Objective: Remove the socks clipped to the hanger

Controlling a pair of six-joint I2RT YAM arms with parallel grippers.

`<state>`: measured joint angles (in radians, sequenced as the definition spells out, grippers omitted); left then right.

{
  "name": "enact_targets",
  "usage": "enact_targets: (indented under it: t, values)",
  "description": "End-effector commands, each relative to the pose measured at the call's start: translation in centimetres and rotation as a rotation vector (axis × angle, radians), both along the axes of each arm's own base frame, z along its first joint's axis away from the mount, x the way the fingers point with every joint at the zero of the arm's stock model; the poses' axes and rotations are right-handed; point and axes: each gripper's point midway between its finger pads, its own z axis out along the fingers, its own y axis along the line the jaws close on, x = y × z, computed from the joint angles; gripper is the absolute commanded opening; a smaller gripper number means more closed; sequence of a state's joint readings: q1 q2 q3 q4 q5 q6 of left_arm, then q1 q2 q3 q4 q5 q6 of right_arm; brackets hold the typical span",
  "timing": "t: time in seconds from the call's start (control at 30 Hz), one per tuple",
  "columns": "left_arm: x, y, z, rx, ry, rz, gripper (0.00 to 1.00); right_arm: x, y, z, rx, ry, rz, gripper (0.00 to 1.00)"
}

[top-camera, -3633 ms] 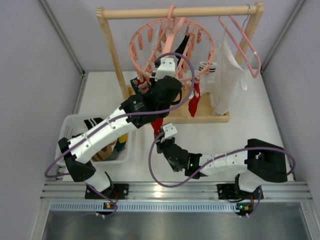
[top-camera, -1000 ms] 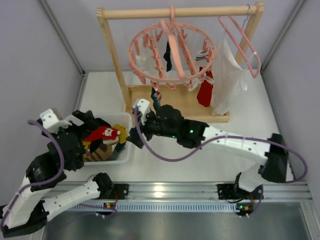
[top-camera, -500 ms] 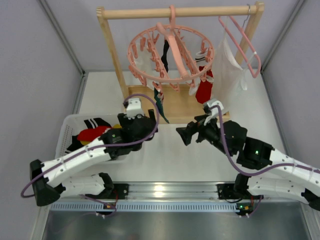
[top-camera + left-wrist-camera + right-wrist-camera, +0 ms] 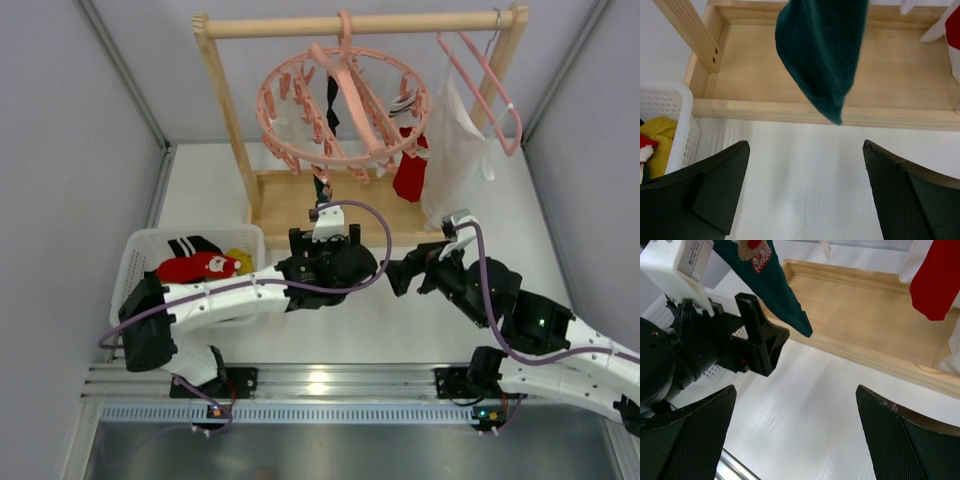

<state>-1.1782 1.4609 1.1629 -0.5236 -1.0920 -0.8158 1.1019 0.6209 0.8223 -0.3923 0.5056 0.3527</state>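
The round pink hanger (image 4: 382,150) hangs from the wooden rack, its clips carrying a black sock (image 4: 332,108), a striped sock (image 4: 403,103), a red sock (image 4: 408,176) and a dark teal sock (image 4: 322,190). My left gripper (image 4: 325,237) is open just below and in front of the teal sock (image 4: 822,55), apart from it, with only tabletop between its fingers (image 4: 715,190). To its right my right gripper (image 4: 411,262) is open and empty, facing the left gripper (image 4: 757,340). The teal sock (image 4: 772,285) and red sock (image 4: 935,280) also hang in the right wrist view.
A white basket (image 4: 132,262) at the left holds a red sock (image 4: 195,267) and other small items. The rack's wooden base tray (image 4: 285,195) lies under the hanger. A large white garment (image 4: 455,150) hangs on a triangular pink coat hanger (image 4: 495,85) at the right.
The left arm has swung from over the basket, where the red sock now lies, rightward to under the teal sock. The right arm has drawn back to the right.
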Motion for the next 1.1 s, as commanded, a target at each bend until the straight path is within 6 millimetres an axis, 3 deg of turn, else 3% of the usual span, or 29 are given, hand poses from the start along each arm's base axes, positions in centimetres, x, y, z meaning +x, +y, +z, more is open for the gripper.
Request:
enact_targets:
  t: [0.0,0.1,0.27,0.37,0.43,0.53,0.73,0.9,1.07]
  values:
    - [2.1,0.2,3.1,-0.062,-0.153,0.098,0.98,-0.4,0.2,-0.2,0.011,0.008,0.029,0.99]
    - [3.0,-0.8,3.9,-0.146,-0.215,0.033,0.98,-0.5,0.5,-0.3,0.01,0.004,0.046,0.99]
    - [5.7,-0.9,3.2,-0.15,-0.209,-0.013,0.95,-0.5,1.1,-0.5,-0.005,0.002,0.069,0.99]
    - [7.0,-0.9,2.8,-0.141,-0.21,-0.01,0.9,-0.4,1.3,-0.6,-0.015,0.001,0.074,0.99]
    - [7.5,-0.6,2.5,-0.142,-0.204,-0.007,0.78,-0.4,1.4,-0.6,-0.018,-0.005,0.077,0.99]
    - [7.9,-0.1,2.3,-0.149,-0.206,-0.002,0.66,-0.3,1.7,-0.9,-0.03,-0.005,0.084,0.99]
    - [8.0,-0.2,1.7,-0.145,-0.203,-0.05,0.63,-0.2,2.3,-0.9,-0.032,-0.007,0.1,1.0]
    - [7.5,-0.4,0.9,-0.17,-0.202,-0.089,0.36,-0.4,2.5,0.0,-0.001,-0.023,0.112,0.99]
    - [7.2,-0.6,0.9,-0.183,-0.228,-0.13,0.37,-0.6,2.6,0.6,0.018,-0.036,0.127,0.99]
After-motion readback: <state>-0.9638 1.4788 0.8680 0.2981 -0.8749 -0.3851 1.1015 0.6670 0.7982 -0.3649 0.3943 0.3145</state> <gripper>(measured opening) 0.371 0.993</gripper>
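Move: The green sock hangs in front of the open left hand, its middle about 8 cm ahead, roughly in line sideways and some 4 cm higher. The red sock hangs about 16 cm to that hand's right and 12 cm ahead, slightly higher; the black sock is some 22 cm ahead, 1 cm to the right and 5 cm up. From the right hand the green sock lies about 15 cm ahead, 14 cm to the left and 4 cm lower. The left hand reaches about 8 cm forward to the lower part of the green sock, its fingertips tipping up some 10 degrees, then closes from wide open to about a third around the cloth just above the toe, and sinks some 3 cm at the end while still narrowing. The right hand, empty and wide open, only eases about 2 cm left and 2 cm down, towards the sock's side. ##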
